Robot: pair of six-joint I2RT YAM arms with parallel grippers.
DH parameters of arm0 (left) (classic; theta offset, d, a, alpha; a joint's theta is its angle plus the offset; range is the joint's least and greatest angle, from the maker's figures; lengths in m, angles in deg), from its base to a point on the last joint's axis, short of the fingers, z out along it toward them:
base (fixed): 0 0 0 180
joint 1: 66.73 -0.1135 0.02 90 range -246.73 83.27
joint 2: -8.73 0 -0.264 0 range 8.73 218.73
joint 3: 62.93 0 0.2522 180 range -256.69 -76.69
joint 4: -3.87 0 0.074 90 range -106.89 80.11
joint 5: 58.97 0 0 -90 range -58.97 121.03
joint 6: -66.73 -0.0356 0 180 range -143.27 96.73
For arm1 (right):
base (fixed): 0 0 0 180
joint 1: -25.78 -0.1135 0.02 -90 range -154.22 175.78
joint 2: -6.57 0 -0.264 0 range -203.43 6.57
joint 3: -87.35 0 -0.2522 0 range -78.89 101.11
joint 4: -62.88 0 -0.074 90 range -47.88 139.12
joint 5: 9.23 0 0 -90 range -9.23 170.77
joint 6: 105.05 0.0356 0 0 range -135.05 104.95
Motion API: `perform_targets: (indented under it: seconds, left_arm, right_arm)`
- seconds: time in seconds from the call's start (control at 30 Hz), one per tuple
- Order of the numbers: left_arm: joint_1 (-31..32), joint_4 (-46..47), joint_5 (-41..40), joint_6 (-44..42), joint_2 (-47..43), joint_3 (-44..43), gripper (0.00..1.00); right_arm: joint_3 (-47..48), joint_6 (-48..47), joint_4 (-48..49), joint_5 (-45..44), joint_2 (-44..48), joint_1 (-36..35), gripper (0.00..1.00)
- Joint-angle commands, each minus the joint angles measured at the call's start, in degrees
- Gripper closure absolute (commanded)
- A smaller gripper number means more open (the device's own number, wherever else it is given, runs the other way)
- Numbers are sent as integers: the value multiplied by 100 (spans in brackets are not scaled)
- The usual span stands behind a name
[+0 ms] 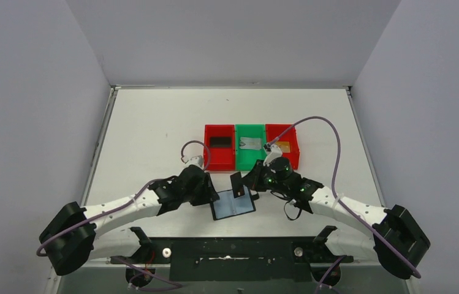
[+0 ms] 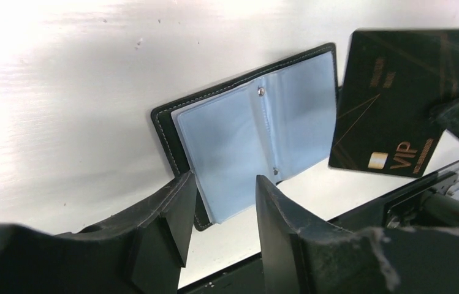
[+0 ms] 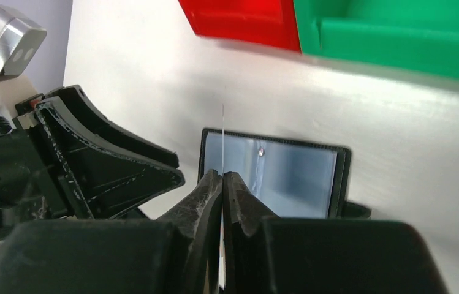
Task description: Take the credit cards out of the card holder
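The card holder (image 1: 233,206) lies open on the table between the two arms, its grey-blue sleeves (image 2: 257,128) facing up inside a black stitched cover. My left gripper (image 2: 223,184) is open, and its fingers are above the holder with nothing between them. Over the holder's right side my right gripper (image 3: 222,174) is shut on a black credit card (image 2: 398,98) marked VIP. That card (image 1: 237,184) stands upright, clear of the sleeves, and shows edge-on (image 3: 222,138) in the right wrist view.
Three bins stand in a row behind the holder: a red bin (image 1: 219,128), a green bin (image 1: 250,165) and another red bin (image 1: 296,153), each with a card inside. The arms' black base plate (image 1: 233,251) runs along the near edge.
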Motion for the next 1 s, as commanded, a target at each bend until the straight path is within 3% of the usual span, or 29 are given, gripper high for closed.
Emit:
perform_targets:
  seconds: [0.0,0.27,0.5,0.67,0.97]
  left_arm:
    - [0,-329,-687,217,-623,-161,58]
    - [-87,-1058,-1454,737,-1937,248,50]
    - [-206,-1555,-1680,963,-2820,534,43]
    - [-233,-1762,-1699,983,-2963,569,41]
    - [-269,-1918,-1619,923,-3100,621,41]
  right_arm:
    - [589,-1312,239,-658,334,21,100]
    - [1364,-4281,754,-658,-34,-76,100]
    - [2474,-6409,590,-732,-1036,-141,100]
    - [3360,-7460,-13,-205,-1938,-83,100]
    - [4530,-8851,-1141,-40,-3106,-88,100]
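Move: The right hand, already holding a black credit card above the open card holder, is bound for the left red compartment, whose middle lies about 14 cm ahead, 9 cm to its left and 9 cm below. The green compartment is roughly 14 cm ahead and 2 cm to its right, and the card holder's middle about 7 cm back and 4 cm left, both some 9 cm down. From the left hand, that red compartment lies around 18 cm ahead, 2 cm right and 4 cm lower. The right hand, its fingers still shut on the black credit card, swings up and forward off the card holder, then bears left over the tray to the left red compartment, about 15 cm forward and half that to the left; it climbs some 11 cm, starts sinking near the end, and rolls about 80 degrees around its finger line. Meanwhile the empty left hand clears up and forward, sweeps nearly 9 cm left away from the card holder, turns counter-clockwise and opens its fingers wider. ##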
